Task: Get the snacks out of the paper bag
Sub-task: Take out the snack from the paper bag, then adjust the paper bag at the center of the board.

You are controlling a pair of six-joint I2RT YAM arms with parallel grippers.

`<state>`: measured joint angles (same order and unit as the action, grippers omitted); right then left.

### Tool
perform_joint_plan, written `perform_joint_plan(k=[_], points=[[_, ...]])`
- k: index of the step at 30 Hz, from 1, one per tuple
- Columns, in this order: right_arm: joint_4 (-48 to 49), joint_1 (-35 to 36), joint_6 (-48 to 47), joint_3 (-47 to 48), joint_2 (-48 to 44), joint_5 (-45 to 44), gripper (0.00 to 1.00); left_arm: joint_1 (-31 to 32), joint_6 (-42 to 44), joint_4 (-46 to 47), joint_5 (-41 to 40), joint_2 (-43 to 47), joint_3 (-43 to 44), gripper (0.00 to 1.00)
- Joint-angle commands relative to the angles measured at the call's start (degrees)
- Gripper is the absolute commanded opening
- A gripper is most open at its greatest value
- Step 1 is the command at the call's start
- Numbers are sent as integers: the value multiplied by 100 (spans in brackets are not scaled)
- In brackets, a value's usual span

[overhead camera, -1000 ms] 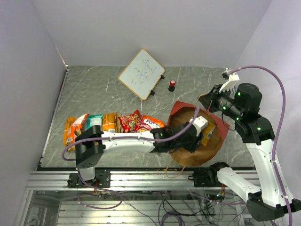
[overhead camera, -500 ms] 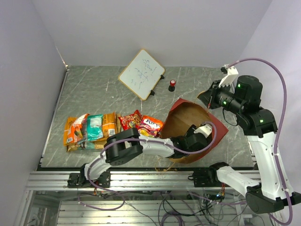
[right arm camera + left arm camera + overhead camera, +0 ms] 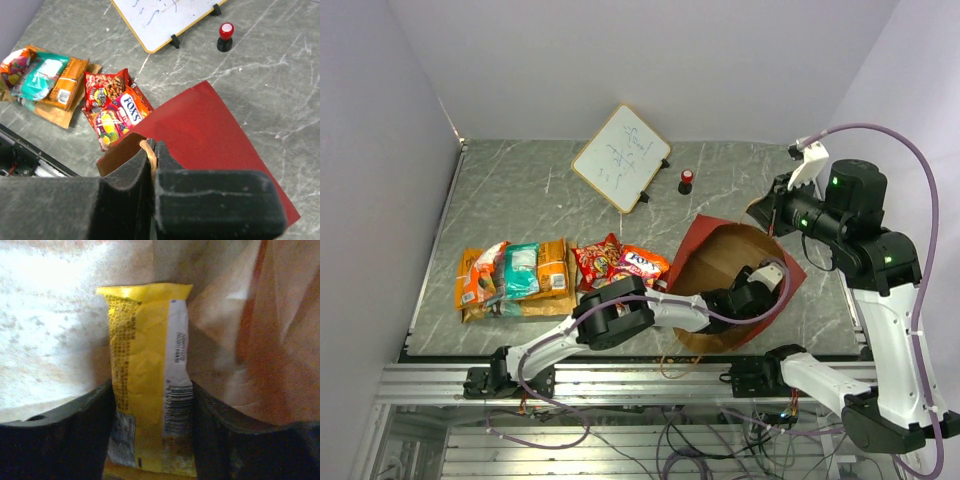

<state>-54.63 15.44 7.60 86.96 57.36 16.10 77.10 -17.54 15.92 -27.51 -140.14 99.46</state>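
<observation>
The paper bag, red outside and brown inside, lies tilted open at the right front. My right gripper is shut on its twisted handle and rim and holds the mouth up. My left arm reaches into the bag; its gripper is deep inside. In the left wrist view its jaws press on both sides of a yellow packet against the brown bag wall. Other snacks lie outside: an orange, teal and tan pile and two red packets.
A white whiteboard stands at the back, with a small red-capped object to its right. The snack pile and red packets also show in the right wrist view. The table's front edge runs just below the bag.
My left gripper has pushed further right and deeper into the bag, up to the yellow packet. The bag has shifted and its mouth has turned. The right gripper stays on the handle.
</observation>
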Motion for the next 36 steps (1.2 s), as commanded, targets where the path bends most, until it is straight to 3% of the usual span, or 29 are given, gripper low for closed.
perform_joint_plan(k=[1, 7, 11, 17, 29, 33, 36], points=[[-140, 2, -372, 158, -115, -60, 0, -81, -131, -380, 419, -109, 193, 60], [109, 2, -520, 107, -176, -520, 0, -156, -147, -937, 490, 690, -199, 32], [440, 3, -529, -3, -260, -640, 0, -178, -300, -1372, 755, 1347, -516, 21], [849, 4, -471, -513, -528, -1078, 0, -178, -449, -2299, 1086, 2205, -826, 15], [1592, -2, -276, -932, -589, -1915, 0, -178, -283, -3529, 1908, 4173, -1333, 14], [1580, 2, 284, -970, -492, -2514, 0, -178, -56, -3872, 2575, 5083, -1307, 14], [1343, 3, 851, -900, -394, -2879, 0, -197, 2, -4429, 2302, 5637, -1227, 8]])
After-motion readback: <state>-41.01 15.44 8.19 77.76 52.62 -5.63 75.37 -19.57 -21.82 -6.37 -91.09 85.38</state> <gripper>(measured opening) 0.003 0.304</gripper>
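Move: The left hand is already deep in the paper bag with its open fingers astride the yellow snack pack, whose middle is about 2 cm ahead and 2 cm right of it, roughly 1 cm lower. The orange Fox's bag lies some 29 cm to that hand's left and 3 cm ahead, and the red snack bag about 38 cm left and 3 cm ahead, both a few centimetres lower. From the right hand, the yellow pack is about 34 cm below, 8 cm right and 1 cm back. The left fingers shut on the near end of the yellow snack pack, pinching it between the pads, then the hand draws it up out of the depth of the paper bag by some 23 cm, veering about 15 cm left and somewhat back while turning a little clockwise. Meanwhile the right hand keeps the bag's cord handle in its shut fingers and shifts several centimetres right and then forward as well, turning about 20 degrees clockwise. ##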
